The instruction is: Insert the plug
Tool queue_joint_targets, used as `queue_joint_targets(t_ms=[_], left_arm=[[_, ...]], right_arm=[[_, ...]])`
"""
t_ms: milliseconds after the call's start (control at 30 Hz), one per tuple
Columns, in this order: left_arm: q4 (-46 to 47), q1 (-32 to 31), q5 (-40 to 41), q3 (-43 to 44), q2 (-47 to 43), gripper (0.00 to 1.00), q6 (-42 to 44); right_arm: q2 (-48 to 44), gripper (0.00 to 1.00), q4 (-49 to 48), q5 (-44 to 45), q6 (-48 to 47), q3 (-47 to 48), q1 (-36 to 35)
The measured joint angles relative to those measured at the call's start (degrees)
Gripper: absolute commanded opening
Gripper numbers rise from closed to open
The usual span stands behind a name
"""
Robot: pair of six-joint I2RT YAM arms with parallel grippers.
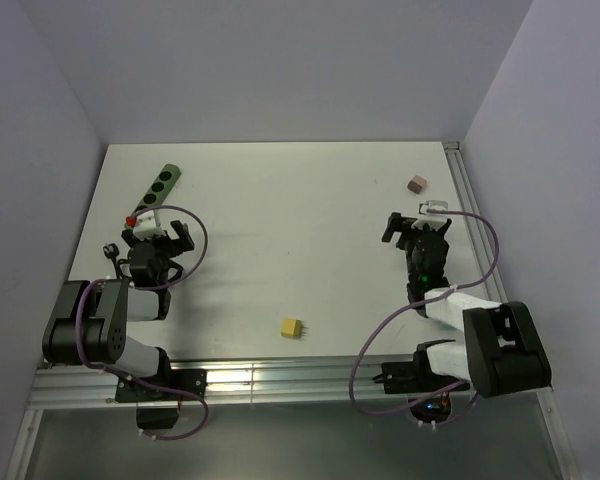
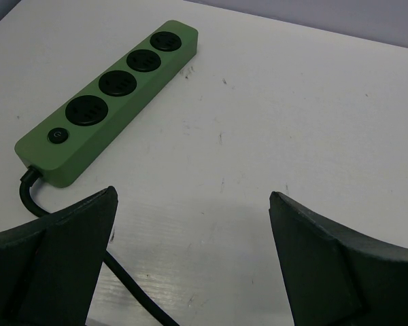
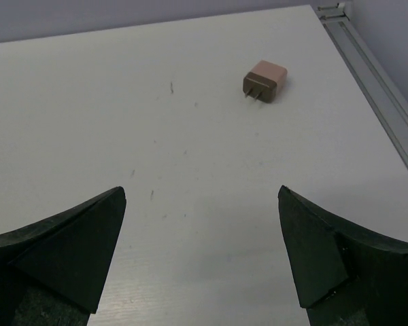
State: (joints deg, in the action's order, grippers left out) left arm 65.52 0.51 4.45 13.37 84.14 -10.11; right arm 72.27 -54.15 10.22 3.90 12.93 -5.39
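Observation:
A green power strip [image 1: 158, 186] with several black sockets lies at the far left of the table; it also shows in the left wrist view [image 2: 109, 98], with its black cord [image 2: 122, 275] running under my left finger. A brown plug [image 1: 415, 184] lies at the far right, its prongs showing in the right wrist view [image 3: 265, 80]. A yellow plug [image 1: 292, 327] lies near the front middle. My left gripper [image 1: 160, 240] is open and empty, just short of the strip. My right gripper [image 1: 417, 228] is open and empty, short of the brown plug.
An aluminium rail [image 1: 470, 215] runs along the table's right edge, seen also in the right wrist view [image 3: 377, 81]. Another rail [image 1: 280, 378] lines the near edge. Purple cables loop beside both arms.

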Motion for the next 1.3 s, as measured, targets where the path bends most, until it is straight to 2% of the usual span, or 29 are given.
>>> queue_joint_targets(t_ms=[200, 367, 433, 500, 600, 667, 767, 867, 933, 1033, 1167, 1300], left_arm=[[0.0, 0.2, 0.0, 0.1, 0.0, 1.00, 0.0], [0.8, 0.4, -0.8, 0.0, -0.5, 1.00, 0.4], [-1.2, 0.3, -0.2, 0.0, -3.2, 0.99, 0.3], [-5.2, 0.2, 1.6, 0.7, -7.2, 0.99, -0.2], [-15.1, 0.1, 7.6, 5.6, -12.5, 1.00, -3.6], [-25.7, 0.1, 14.4, 12.1, -14.0, 0.99, -9.3], [-41.9, 0.5, 24.0, 24.3, -12.9, 1.00, -18.7], [-54.9, 1.6, 28.8, 34.8, -8.3, 1.00, -23.9], [-60.1, 2.6, 28.7, 39.4, -5.0, 1.00, -25.0], [-66.1, 4.7, 24.7, 43.3, -0.4, 1.00, -24.9], [-76.3, 9.7, 15.6, 52.5, 10.0, 1.00, -28.0], [-81.2, 14.2, 10.0, 55.2, 15.2, 0.99, -33.3]], right_arm=[[-4.5, 1.00, 12.8, 5.7, 1.0, 10.1, -4.6], [-2.3, 1.00, 32.4, 8.7, 8.5, 24.7, -4.7], [-1.2, 1.00, 37.4, 8.3, 11.4, 29.2, -4.7], [-1.3, 1.00, 39.9, 6.8, 13.4, 29.8, -4.7], [-0.7, 0.99, 43.9, 2.7, 14.8, 29.8, -4.7], [-0.3, 0.98, 45.7, -0.3, 15.1, 29.8, -4.8], [-0.1, 0.97, 46.8, -3.5, 15.7, 29.8, -4.8], [-0.1, 0.97, 46.9, -5.8, 16.1, 29.8, -5.0], [-0.1, 0.96, 46.9, -6.9, 16.2, 29.8, -5.0], [-0.1, 0.96, 46.9, -7.9, 16.5, 29.8, -5.1], [-0.1, 0.96, 46.9, -8.4, 16.9, 29.8, -5.2], [-0.1, 0.96, 46.9, -8.8, 17.3, 29.8, -5.2]])
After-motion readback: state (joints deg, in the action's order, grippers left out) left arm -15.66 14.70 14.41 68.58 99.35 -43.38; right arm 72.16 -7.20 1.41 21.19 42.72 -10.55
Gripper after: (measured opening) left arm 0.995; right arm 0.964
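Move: The middle of the green power strip lies about 18 cm ahead of the left gripper, 9 cm to its left and 12 cm below. The strip slants, its switch end being nearer and farther left. Its own black plug lies some 3 cm ahead of that gripper and 19 cm to its left. From the right gripper the strip is about 19 cm ahead and 72 cm left; the pink plug is some 26 cm ahead and 11 cm right. Bring the left gripper up about 10 cm in an arc left and forward, then down to its old height over the strip's switch end, ending some 12 cm farther left. Swing the fingers left and tip them from level to about 45 degrees down, kept open. Lift the open right gripper forward, then shift it left, away from the pink plug, settling partly back down, tipping down slightly. ##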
